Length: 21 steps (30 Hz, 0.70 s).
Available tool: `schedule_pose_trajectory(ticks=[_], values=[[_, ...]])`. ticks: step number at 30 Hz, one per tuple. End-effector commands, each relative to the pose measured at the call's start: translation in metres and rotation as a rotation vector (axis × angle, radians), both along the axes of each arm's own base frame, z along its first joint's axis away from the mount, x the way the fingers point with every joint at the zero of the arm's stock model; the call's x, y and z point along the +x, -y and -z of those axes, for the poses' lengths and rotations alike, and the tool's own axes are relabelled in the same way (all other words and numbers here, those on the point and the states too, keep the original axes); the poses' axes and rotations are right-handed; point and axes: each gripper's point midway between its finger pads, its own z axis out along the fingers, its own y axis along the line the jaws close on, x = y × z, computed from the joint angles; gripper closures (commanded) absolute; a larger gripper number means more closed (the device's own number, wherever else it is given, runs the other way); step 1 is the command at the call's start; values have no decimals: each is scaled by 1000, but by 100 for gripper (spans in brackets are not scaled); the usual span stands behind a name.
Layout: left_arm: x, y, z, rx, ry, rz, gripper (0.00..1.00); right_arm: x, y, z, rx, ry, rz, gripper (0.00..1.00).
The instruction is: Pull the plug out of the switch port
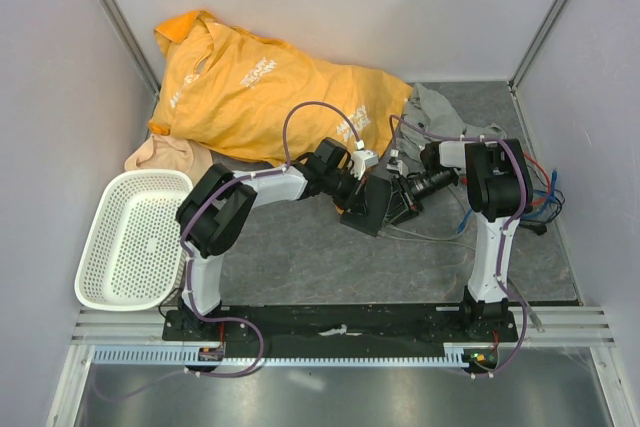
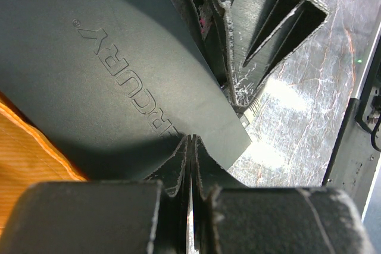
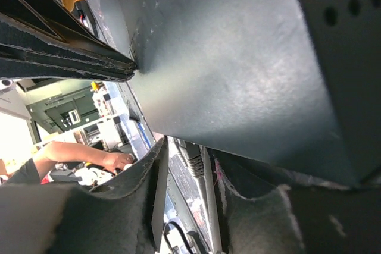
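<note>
The switch, a flat matte-black box [image 1: 372, 205] with embossed lettering [image 2: 119, 75], stands tilted in the middle of the table. My left gripper [image 1: 352, 185] is shut, and its closed tips [image 2: 190, 140] press against the box's face with nothing between them. In the right wrist view the box [image 3: 238, 75] fills the upper frame. A light grey plug with a ribbed boot [image 3: 191, 154] sticks out of the box's lower edge; the port itself is hidden. My right gripper [image 3: 190, 160] straddles that plug, open: the right finger [image 3: 250, 206] lies along it, and a gap remains at the left finger [image 3: 156, 188].
An orange shirt [image 1: 270, 87] and a grey cloth [image 1: 440, 112] lie behind the arms, with a beige cloth [image 1: 165, 155] at the left. A white mesh basket [image 1: 130, 237] sits at the near left. Loose cables [image 1: 540, 202] bunch at the right wall.
</note>
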Motion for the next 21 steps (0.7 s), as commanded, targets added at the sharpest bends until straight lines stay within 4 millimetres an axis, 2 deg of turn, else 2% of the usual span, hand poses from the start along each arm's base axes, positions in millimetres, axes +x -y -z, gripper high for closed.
schedule_pose_trajectory(ticks=[1, 11, 18, 21], values=[[5, -7, 18, 55, -9, -27, 99, 9, 13, 42, -136, 121, -79, 64], [5, -8, 20, 57, -7, -26, 99, 13, 11, 44, -139, 118, -59, 69], [6, -8, 22, 61, -1, -27, 99, 14, 8, 47, -166, 112, -71, 87], [5, -11, 23, 62, 8, -31, 98, 10, 7, 48, -172, 96, -87, 91]])
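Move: The plug sits in the switch's port side, already between the right hand's open fingertips, about 1 cm back and 1 cm left of their midpoint. The switch's middle is some 4 cm ahead of and 5 cm left of the right hand, and the orange cloth's near tip about 4 cm ahead and 11 cm left. From the left hand, the plug lies roughly 3 cm back and 5 cm right, slightly lower. Right fingers close around the plug, sinking about half a centimetre, while the left's shut tips stay on the switch. ##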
